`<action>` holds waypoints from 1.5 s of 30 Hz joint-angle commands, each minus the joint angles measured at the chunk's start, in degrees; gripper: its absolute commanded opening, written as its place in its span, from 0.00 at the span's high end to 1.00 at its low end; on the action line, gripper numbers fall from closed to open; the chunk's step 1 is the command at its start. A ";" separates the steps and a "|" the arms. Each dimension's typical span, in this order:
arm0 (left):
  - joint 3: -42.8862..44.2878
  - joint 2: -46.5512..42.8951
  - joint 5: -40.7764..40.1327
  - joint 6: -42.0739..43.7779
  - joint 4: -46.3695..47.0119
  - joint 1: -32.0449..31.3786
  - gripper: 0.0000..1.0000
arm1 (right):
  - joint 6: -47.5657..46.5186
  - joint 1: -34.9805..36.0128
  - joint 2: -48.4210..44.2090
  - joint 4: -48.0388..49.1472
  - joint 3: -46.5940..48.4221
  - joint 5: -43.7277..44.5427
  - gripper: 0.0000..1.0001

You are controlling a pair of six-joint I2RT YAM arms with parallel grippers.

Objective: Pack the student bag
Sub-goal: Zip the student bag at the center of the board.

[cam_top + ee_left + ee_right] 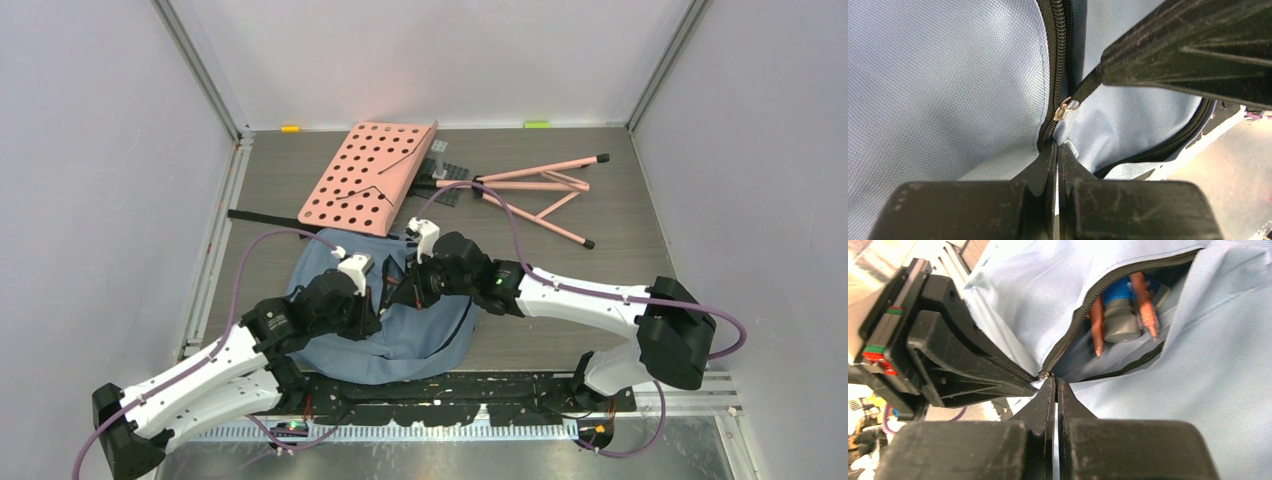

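The blue-grey student bag [415, 335] lies flat between my two arms, its black zipper [1083, 315] partly undone. Through the gap a blue and grey item and separate orange pens show inside. My left gripper [1057, 146] is shut, pinching the bag's fabric at the zipper seam just below the metal slider [1063, 109]. My right gripper [1055, 382] is shut on the black zipper pull [1087, 89] fixed to that slider. The two grippers meet tip to tip over the bag [392, 295].
A pink perforated board [365, 175] lies behind the bag, with a pink folding stand [540, 190] to its right. A black strap [262, 217] trails left from the bag. Walls close in both sides and the back.
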 commanded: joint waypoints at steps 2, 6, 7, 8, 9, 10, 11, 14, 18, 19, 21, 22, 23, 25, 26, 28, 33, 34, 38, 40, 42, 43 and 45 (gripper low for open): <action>0.77 0.26 2.91 -0.28 -2.75 -0.83 1.00 | -6.20 -0.82 -3.19 0.99 4.89 9.55 1.00; 1.32 0.11 3.71 -1.43 -4.73 -1.03 1.00 | -8.26 -0.81 -2.35 -0.08 7.72 11.16 0.99; 1.42 0.10 3.76 -1.55 -5.23 -1.15 1.00 | -8.47 -0.82 -2.21 -0.18 8.21 12.20 0.99; 1.45 0.10 3.76 -1.55 -5.69 -1.25 1.00 | -8.84 -0.82 -1.99 -0.25 9.11 13.31 0.99; 1.34 0.06 3.72 -1.63 -6.10 -1.29 1.00 | -9.11 -0.87 -1.85 -0.26 9.52 13.59 0.99; 1.29 -0.02 3.68 -1.69 -6.61 -1.36 1.00 | -9.62 -0.89 -1.48 -0.27 10.40 14.08 0.99; 1.33 -0.07 3.65 -1.79 -7.01 -1.38 1.00 | -9.98 -0.95 -1.29 -0.31 10.78 14.32 0.99; 1.50 -0.65 3.76 -2.21 -8.58 -1.55 1.00 | -11.31 -1.58 0.07 -0.73 12.71 15.08 0.99; 1.83 -2.43 4.16 -3.05 -9.91 -1.82 1.00 | -12.42 -3.12 1.56 -0.88 14.24 15.21 0.99; 1.86 -2.69 4.27 -3.24 -10.15 -1.90 1.00 | -12.48 -3.77 2.05 -0.88 14.46 14.93 0.99; 2.05 -2.92 4.29 -3.69 -10.72 -1.91 1.00 | -12.43 -4.63 2.94 -0.88 15.01 14.15 0.99; 2.17 -2.96 4.37 -3.87 -10.98 -1.98 1.00 | -12.35 -4.88 3.16 -0.88 15.31 13.65 0.99; 2.25 -2.83 4.42 -4.04 -11.29 -2.00 1.00 | -12.14 -5.29 3.48 -0.88 15.43 13.44 0.99; 2.54 -2.57 4.42 -4.19 -11.68 -2.04 1.00 | -11.89 -5.53 3.62 -0.86 15.93 12.57 1.00; 2.69 -2.54 4.20 -4.19 -11.69 -2.06 1.00 | -11.82 -5.51 3.50 -0.87 16.00 10.94 1.00; 3.42 -2.59 3.01 -4.11 -11.38 -2.09 1.00 | -11.32 -5.48 3.26 -0.86 16.11 7.55 1.00; 5.48 -2.67 -0.02 -4.06 -6.29 -2.09 0.93 | -11.85 -3.65 2.19 -0.88 15.67 3.84 0.99; 6.00 -2.52 -0.93 -3.84 -5.34 -2.09 0.90 | -12.02 -3.22 2.09 -0.88 15.52 3.58 0.99; 9.09 -0.34 -4.80 -2.19 -4.44 -2.04 0.78 | -12.27 -2.65 2.11 -2.90 16.07 2.09 0.99; 10.59 0.67 -7.64 -1.73 -5.11 -2.05 0.71 | -12.32 -2.52 1.87 -3.39 16.24 1.71 0.99; 11.27 0.98 -9.47 -1.42 -5.02 -2.04 0.67 | -12.28 -2.42 1.68 -3.57 16.32 1.38 0.99; 11.42 0.91 -10.10 -0.92 -4.46 -2.08 0.66 | -12.28 -2.41 1.65 -3.64 16.34 1.20 0.99; 11.74 0.73 -11.41 -0.12 -3.48 -2.08 0.62 | -12.28 -2.34 1.54 -3.80 16.42 0.98 0.99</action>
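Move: The right fingers already hold the zip's pull tab. The gold slider sits about 2 cm back from them, 2 cm left and 2 cm lower, and the far end of the bag's opening lies some 9 cm ahead, 1 cm left and 3 cm down. The bottle shows in the gap roughly 5 cm ahead, 2 cm left and 5 cm below. From the left fingers, shut on cloth at the zip's closed end, the slider is about 3 cm ahead, straight in line, 1 cm up. Keeping its pinch on the pull tab, the right hand draws the slider forward along the zip, about 4 cm towards the opening's far end, then mainly lifts and eases slightly left. The left hand holds the cloth behind it while rising a little, then opens about a third, lets go and goes up and slightly forward, ending some 5 cm higher. ##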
